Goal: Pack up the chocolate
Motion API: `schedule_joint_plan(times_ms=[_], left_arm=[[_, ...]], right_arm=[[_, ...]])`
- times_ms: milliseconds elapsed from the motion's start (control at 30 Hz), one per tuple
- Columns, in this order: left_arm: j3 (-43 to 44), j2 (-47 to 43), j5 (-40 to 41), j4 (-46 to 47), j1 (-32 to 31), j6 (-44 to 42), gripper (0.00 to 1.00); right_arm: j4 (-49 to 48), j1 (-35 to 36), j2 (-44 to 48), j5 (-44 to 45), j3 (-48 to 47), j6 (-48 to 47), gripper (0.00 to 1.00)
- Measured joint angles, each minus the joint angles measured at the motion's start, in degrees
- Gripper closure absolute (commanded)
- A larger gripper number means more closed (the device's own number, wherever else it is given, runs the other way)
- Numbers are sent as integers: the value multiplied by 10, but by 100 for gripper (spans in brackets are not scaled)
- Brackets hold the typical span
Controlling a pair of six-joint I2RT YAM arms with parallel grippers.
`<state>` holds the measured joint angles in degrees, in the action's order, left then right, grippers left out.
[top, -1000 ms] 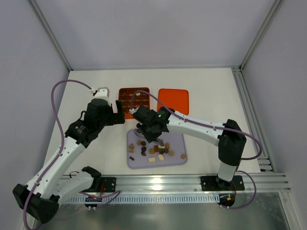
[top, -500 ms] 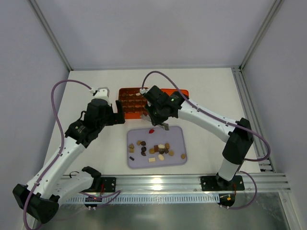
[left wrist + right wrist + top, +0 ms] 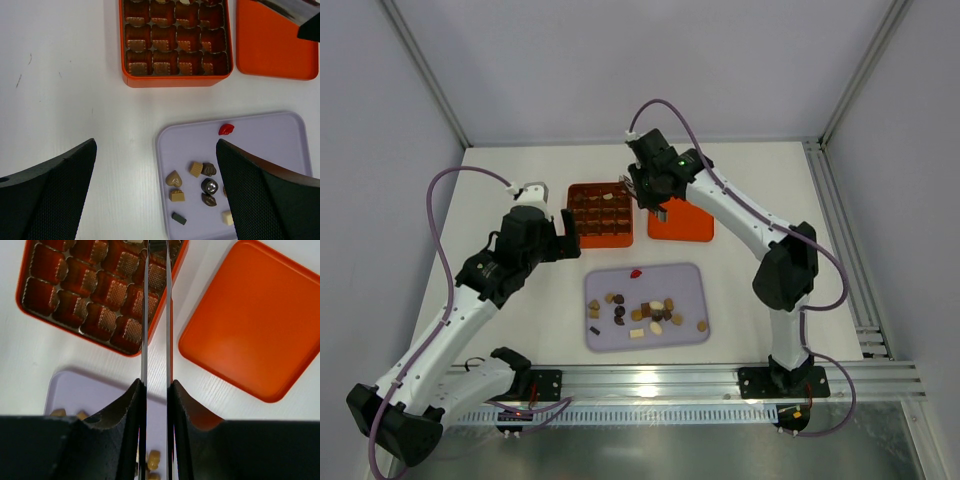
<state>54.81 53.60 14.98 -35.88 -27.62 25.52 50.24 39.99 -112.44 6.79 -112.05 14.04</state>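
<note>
Several chocolate pieces (image 3: 645,312), brown, tan and cream, lie on a lilac tray (image 3: 685,285). One red piece (image 3: 636,271) sits near the tray's far edge. The orange gridded box (image 3: 601,213) stands beyond the tray, with its flat lid (image 3: 681,212) to the right. My right gripper (image 3: 658,208) hangs over the gap between box and lid. Its thin blades stand a narrow gap apart, and a small dark piece (image 3: 159,244) shows between their tips. My left gripper (image 3: 565,235) hovers wide open left of the box. In the left wrist view the chocolate (image 3: 202,170) lies between its fingers (image 3: 270,190).
White walls and metal frame posts ring the white table (image 3: 750,180). A rail (image 3: 720,380) runs along the near edge by both arm bases. The left arm's purple cable (image 3: 445,230) loops out to the left.
My right gripper has risen off the tray and swung away to the box and lid. The red piece now shows on the tray. The left arm has not moved.
</note>
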Motion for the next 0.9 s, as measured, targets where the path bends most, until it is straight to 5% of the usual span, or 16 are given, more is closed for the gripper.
schedule_joint_plan(times_ms=[267,900], left_arm=[[0,0,0,0,0,0,0],[0,0,0,0,0,0,0]], right_arm=[[-2,-6,-86,10,-38,-2,75],[-3,-6,-89,14,-43,-2,66]])
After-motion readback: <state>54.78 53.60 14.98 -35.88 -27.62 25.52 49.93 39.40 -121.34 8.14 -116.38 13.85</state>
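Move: My right hand holds the dark chocolate high over the far right part of the box. The empty slot at its far right corner is about 2 cm ahead, 1 cm left and 5 cm below. The pale chocolate sits one column over, about 2 cm ahead and 4 cm left of my hand. The orange lid's middle is roughly 2 cm back and 12 cm right. From my idle left hand, the slot is some 14 cm ahead and 10 cm right, lower down. With the right hand I lower the dark chocolate quickly, about 5 cm down and some 2 cm forward with a touch of left, into the box's far right corner slot. There I stop and hold still, the wrist barely tilting, and at the very end my grip slackens and the fingertips just begin to part. ##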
